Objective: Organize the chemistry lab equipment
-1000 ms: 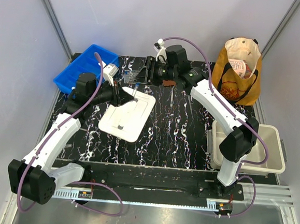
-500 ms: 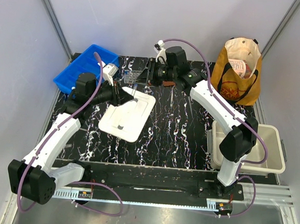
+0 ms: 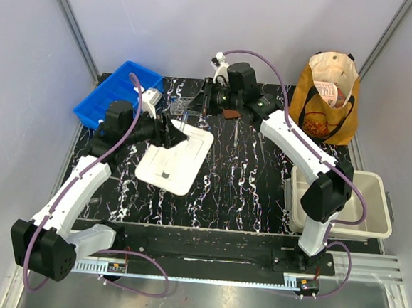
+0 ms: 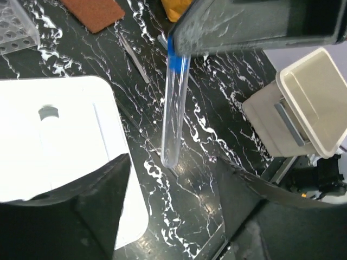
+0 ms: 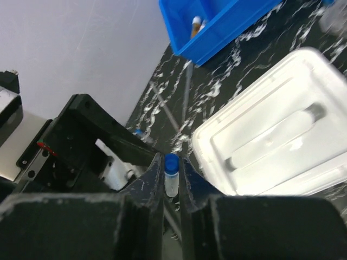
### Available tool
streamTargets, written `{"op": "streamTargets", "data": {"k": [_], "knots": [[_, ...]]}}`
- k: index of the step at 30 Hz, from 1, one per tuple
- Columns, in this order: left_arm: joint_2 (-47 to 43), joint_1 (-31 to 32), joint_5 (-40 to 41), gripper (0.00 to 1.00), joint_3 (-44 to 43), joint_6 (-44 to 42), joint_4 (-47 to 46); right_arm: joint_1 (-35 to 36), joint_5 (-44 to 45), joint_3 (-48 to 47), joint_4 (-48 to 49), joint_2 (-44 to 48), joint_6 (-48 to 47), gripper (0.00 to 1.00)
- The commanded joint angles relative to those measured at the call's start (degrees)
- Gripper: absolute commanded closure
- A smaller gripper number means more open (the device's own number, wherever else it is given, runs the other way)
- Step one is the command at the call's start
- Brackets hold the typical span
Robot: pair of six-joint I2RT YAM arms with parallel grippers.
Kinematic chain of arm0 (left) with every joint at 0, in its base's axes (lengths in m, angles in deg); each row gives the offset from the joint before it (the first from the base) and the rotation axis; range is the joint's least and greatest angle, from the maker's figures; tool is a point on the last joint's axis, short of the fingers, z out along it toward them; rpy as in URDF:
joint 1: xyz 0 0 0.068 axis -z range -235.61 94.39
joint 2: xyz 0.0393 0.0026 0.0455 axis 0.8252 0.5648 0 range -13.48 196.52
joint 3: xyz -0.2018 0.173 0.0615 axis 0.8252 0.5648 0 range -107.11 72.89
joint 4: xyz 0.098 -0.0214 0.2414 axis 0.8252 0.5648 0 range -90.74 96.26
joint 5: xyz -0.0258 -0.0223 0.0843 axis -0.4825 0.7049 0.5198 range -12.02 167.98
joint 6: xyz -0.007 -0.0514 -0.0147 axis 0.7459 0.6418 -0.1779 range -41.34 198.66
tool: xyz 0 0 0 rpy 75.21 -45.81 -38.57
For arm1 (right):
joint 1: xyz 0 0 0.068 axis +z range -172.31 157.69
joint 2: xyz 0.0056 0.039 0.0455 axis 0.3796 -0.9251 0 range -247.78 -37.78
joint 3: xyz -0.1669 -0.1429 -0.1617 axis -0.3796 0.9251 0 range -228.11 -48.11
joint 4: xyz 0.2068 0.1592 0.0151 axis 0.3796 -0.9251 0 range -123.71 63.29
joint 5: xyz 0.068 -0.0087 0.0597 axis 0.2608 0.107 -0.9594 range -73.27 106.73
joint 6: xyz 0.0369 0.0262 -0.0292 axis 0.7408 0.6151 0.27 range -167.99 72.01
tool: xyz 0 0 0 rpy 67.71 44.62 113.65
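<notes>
A clear blue-capped tube (image 4: 176,103) hangs upright over the black table, above the white tray's far edge. My right gripper (image 5: 171,157) is shut on the tube (image 5: 172,184) at its blue cap. My left gripper (image 4: 172,179) is open, its fingers standing apart on either side below the tube's rounded tip, not touching it. In the top view both grippers meet near the tray's far corner (image 3: 200,136). A dark notch shows in the tray. The small clear tube rack (image 3: 183,104) stands just behind.
A blue bin (image 3: 115,90) at the back left holds capped vials (image 5: 196,24). Thin metal tools (image 4: 133,57) and a brown pad (image 4: 95,11) lie right of the rack. A beige bin (image 3: 373,210) sits at the right edge, a tan tote bag (image 3: 328,99) behind it.
My right gripper has closed on the tube near its cap. My left gripper has opened and let go of the tube. Both arms have barely moved.
</notes>
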Motion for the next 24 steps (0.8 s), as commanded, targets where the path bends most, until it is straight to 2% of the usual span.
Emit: {"op": "streamTargets", "data": {"k": [1,4,6,9,12,15,19,24], "knots": [[-1.28,0.20,7.74,0.23,-2.57,-0.56,3.83,-0.03,9.41,-5.19,4.53,-1.64,-11.14,0.88],[-2.77,0.20,15.82,0.13,-2.05,-0.47,7.61,-0.38,16.72,-7.92,6.89,-4.53,-16.08,0.88],[-4.79,0.20,25.90,0.06,-1.43,1.19,10.15,-0.47,19.89,-9.15,10.66,-7.08,-19.41,0.87],[-6.29,0.20,41.46,0.01,-1.34,3.13,16.31,-0.39,22.97,-9.95,17.60,-11.04,-23.98,0.87],[-7.78,0.20,50.11,0.01,-0.90,4.19,19.83,-0.38,22.54,-11.44,25.69,-15.08,-29.26,0.85],[-9.98,0.20,54.69,0.01,0.33,6.20,20.63,-0.39,22.54,-12.06,31.50,-19.38,-33.30,0.83],[-12.53,0.20,53.21,0.01,1.82,6.39,18.70,-0.47,23.51,-16.70,32.74,-26.15,-37.61,0.83],[-13.33,0.20,53.12,0.01,2.62,6.56,17.99,-0.91,23.24,-21.63,32.92,-32.66,-38.68,0.83]]}}
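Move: The tube rack is about 25 cm ahead of the right hand, 5 cm left and 25 cm below; the right hand holds the test tube by its blue cap. From that hand, the white lid lies 2 cm ahead, 6 cm left; the brown pad 29 cm ahead, 15 cm right, both far below. From the left hand, the tube's middle is some 3 cm ahead, 2 cm right and slightly above; the blue bin lies 36 cm ahead, 27 cm left, 20 cm below. Forward by about 20 cm goes the right hand, towards the rack, sinking some 9 cm late in the reach and keeping its pinch on the tube's cap while the wrist turns about 45 degrees to swing the tube's lower end down. The left hand, fingers already loosened, opens wide and withdraws left by 15 cm, dipping slightly and turning counter-clockwise. ##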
